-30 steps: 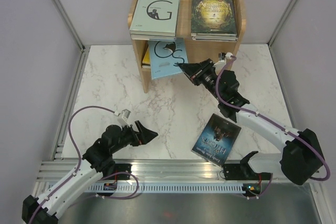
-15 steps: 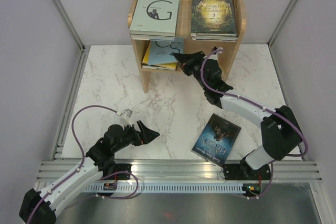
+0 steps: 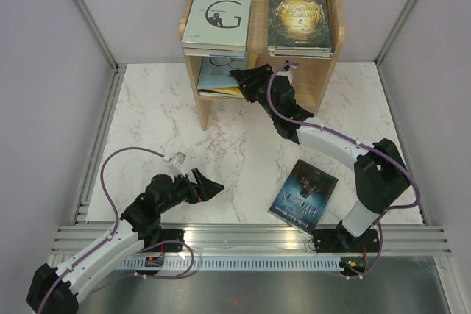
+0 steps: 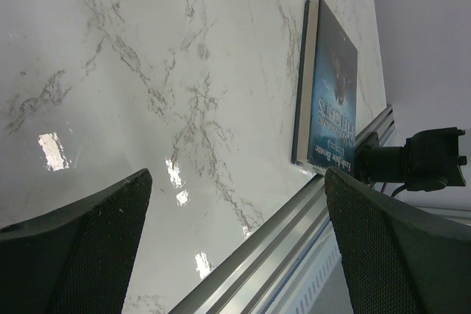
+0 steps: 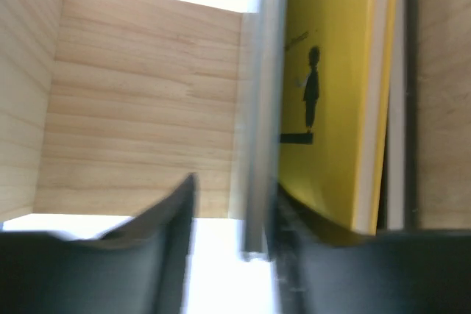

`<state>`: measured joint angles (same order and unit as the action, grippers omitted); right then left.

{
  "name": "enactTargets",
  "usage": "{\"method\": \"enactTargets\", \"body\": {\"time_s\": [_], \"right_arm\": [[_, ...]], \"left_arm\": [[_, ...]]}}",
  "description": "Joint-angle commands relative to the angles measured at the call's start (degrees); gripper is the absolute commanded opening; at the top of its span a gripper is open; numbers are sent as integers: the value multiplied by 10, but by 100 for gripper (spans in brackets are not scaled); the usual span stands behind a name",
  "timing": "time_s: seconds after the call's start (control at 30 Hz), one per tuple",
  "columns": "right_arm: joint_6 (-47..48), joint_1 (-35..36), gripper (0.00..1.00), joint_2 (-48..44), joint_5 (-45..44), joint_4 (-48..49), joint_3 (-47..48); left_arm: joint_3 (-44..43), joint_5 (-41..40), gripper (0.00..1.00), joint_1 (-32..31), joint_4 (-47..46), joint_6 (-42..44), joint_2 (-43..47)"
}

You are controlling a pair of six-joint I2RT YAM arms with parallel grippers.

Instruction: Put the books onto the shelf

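The wooden shelf [image 3: 204, 112] stands at the back of the table. On its top board lie a pale green "G" book [image 3: 218, 18] and a dark green-gold book [image 3: 298, 20]. In the lower tier a pale blue book [image 3: 218, 71] lies on a yellow book [image 3: 224, 93]. My right gripper [image 3: 241, 79] reaches into that tier. In the right wrist view its jaws [image 5: 234, 185] stand open: the thin book's edge [image 5: 257, 137] rests against one finger, with a gap to the other, beside the yellow book [image 5: 324, 93]. A dark blue book [image 3: 303, 196] lies on the table. My left gripper [image 3: 213, 187] hovers open and holds nothing.
The table is white marble [image 3: 162, 123] with grey walls on three sides. A metal rail [image 3: 243, 237] runs along the near edge. In the left wrist view the dark blue book [image 4: 331, 101] lies close to that rail [image 4: 280, 240], beyond my open left gripper [image 4: 237, 174].
My right gripper has pushed the pale blue book from hanging out of the shelf's front to deep in the lower tier, and its jaws have parted. The left arm has stayed still.
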<state>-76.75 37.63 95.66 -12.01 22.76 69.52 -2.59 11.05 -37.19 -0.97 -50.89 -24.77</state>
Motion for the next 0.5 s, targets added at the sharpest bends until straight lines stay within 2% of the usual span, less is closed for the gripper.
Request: {"method": "enactTargets", "body": {"time_s": [0.0,0.07,0.47], "right_arm": [[20,3,53,-33,12,3,31],[31,4,62,-59,3,-25,24],[110,-9,74,-173,-53,-274,38]], "left_arm": [[19,5,100,1,-27,-7,-1],[19,6,100,1,-27,-8,-2],[19,6,100,1,-25,-8,0]]}}
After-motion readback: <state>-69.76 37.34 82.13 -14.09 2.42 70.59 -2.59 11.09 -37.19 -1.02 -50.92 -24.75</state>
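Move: Between the right fingers is the near right corner of the blue book, its middle about 8 cm ahead, 6 cm left and 2 cm lower. The yellow book lies just beneath, 8 cm ahead, 6 cm left and 5 cm below that hand. Left on the table, the dark book is roughly 28 cm back, 19 cm right and 28 cm down. From the idle left hand, the blue book is some 35 cm ahead, 7 cm right and 19 cm higher. Opening its fingers from about a third to three quarters wide, the right hand lets go of the blue book's near right corner and backs out of the middle shelf. It draws right and back, about 4 to 5 cm each way, and rises some 3 cm, rolling about 10 degrees so its left side dips. ##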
